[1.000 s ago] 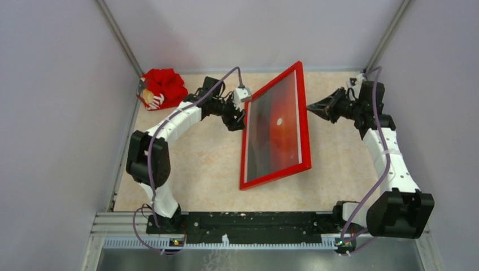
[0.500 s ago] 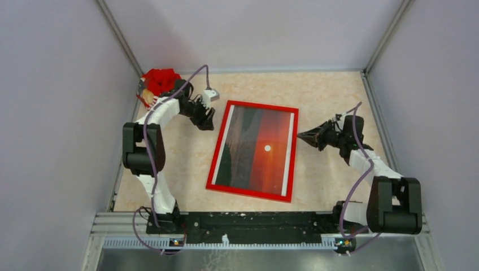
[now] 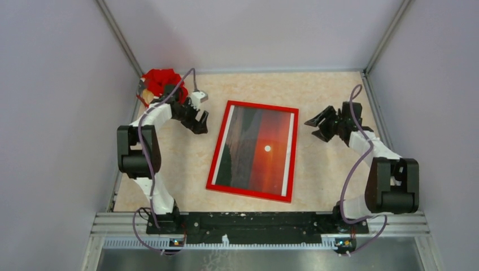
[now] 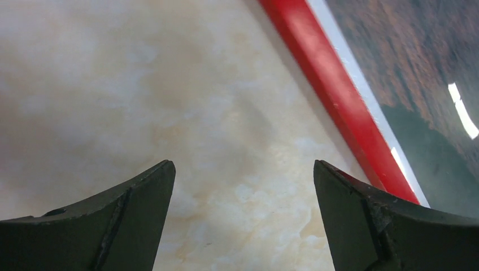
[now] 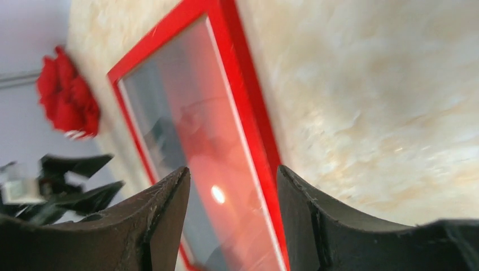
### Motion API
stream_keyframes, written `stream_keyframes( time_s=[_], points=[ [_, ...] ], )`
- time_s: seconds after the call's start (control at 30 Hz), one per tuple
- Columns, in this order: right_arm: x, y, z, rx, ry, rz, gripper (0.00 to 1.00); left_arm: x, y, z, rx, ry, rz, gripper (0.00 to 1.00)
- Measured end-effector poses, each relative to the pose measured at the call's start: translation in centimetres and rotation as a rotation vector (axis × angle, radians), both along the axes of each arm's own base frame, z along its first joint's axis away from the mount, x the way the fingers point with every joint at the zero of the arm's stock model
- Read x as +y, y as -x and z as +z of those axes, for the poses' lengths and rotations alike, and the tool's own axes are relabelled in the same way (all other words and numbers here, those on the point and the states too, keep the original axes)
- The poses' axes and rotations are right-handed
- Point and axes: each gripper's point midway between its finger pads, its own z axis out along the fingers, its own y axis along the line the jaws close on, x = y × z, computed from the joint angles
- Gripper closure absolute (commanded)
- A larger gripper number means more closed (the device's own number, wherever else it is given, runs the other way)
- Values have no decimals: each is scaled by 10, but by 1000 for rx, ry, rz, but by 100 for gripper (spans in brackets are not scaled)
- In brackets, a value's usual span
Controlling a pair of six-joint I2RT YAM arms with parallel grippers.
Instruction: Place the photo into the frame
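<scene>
The frame (image 3: 217, 151), thin and bright red, lies flat and face up in the middle of the table. The photo (image 3: 257, 149) sits inside it, a red-orange sunset with a small white sun and a white border. My left gripper (image 3: 200, 123) stands open just left of the frame's far left corner, touching nothing. In the left wrist view its jaws (image 4: 243, 166) span bare tabletop, with the frame's red edge (image 4: 333, 96) off to the right. My right gripper (image 3: 314, 129) is open to the right of the frame and apart from it. Through its jaws (image 5: 232, 169) I see the frame (image 5: 248, 113) and photo (image 5: 186, 118).
A crumpled red bundle (image 3: 161, 82) sits in the back left corner, behind the left arm, and also shows in the right wrist view as a red bundle (image 5: 68, 96). Grey walls close in the table on three sides. A metal rail (image 3: 254, 223) runs along the near edge.
A second ago the frame stood tilted up between both grippers; it now lies flat, face up. The left arm has drawn back outward; the right has come down. The right gripper has gone from shut to open.
</scene>
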Motion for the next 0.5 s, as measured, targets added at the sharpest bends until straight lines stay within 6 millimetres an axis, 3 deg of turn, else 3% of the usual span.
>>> stream_keyframes(
  time_s=[0.07, 0.13, 0.17, 0.2, 0.27, 0.37, 0.5],
  points=[
    [-17, -12, 1, -25, 108, -43, 41, 15, -12, 1, -21, 30, 93, 1],
    [-40, -23, 4, -65, 244, -109, 27, 34, -24, 7, -57, 69, 195, 1],
    [-50, -26, 5, -81, 293, -139, 5, 44, -29, 13, -82, 91, 244, 1],
    [-64, -29, 9, -128, 369, -185, 2, 51, -33, 18, -100, 107, 276, 1],
    [-86, -30, 16, -210, 470, -275, 1, 67, -40, 29, -148, 132, 342, 1],
    [-117, -21, 21, -359, 609, -414, 1, 70, -43, 31, -188, 148, 407, 1],
    [-133, -4, -3, -455, 743, -434, 1, 68, -35, 7, -202, 167, 476, 1]
  ],
)
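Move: The framed photo lies face up between the empty hands, on the table, its middle roughly 24 cm right of the left hand, 8 cm back and 8 cm below; its left rim passes only some 7 cm right and 6 cm back of that hand. The red cloth lies about 18 cm ahead and 18 cm left of it. From the right hand, the framed photo's middle is roughly 25 cm left, 5 cm back and 10 cm below. Both empty hands draw away from the framed photo without touching it: the right hand sweeps about 13 cm to its right, swinging a little forward and back again, while it rolls over to the right by some 40 degrees, turns clockwise, and spreads its half-open fingers fully. The left hand, already wide open, moves about 7 cm left and roughly 4 cm forward towards the red cloth, rising some 3 cm and sinking nearly back, its wrist turning counter-clockwise. ##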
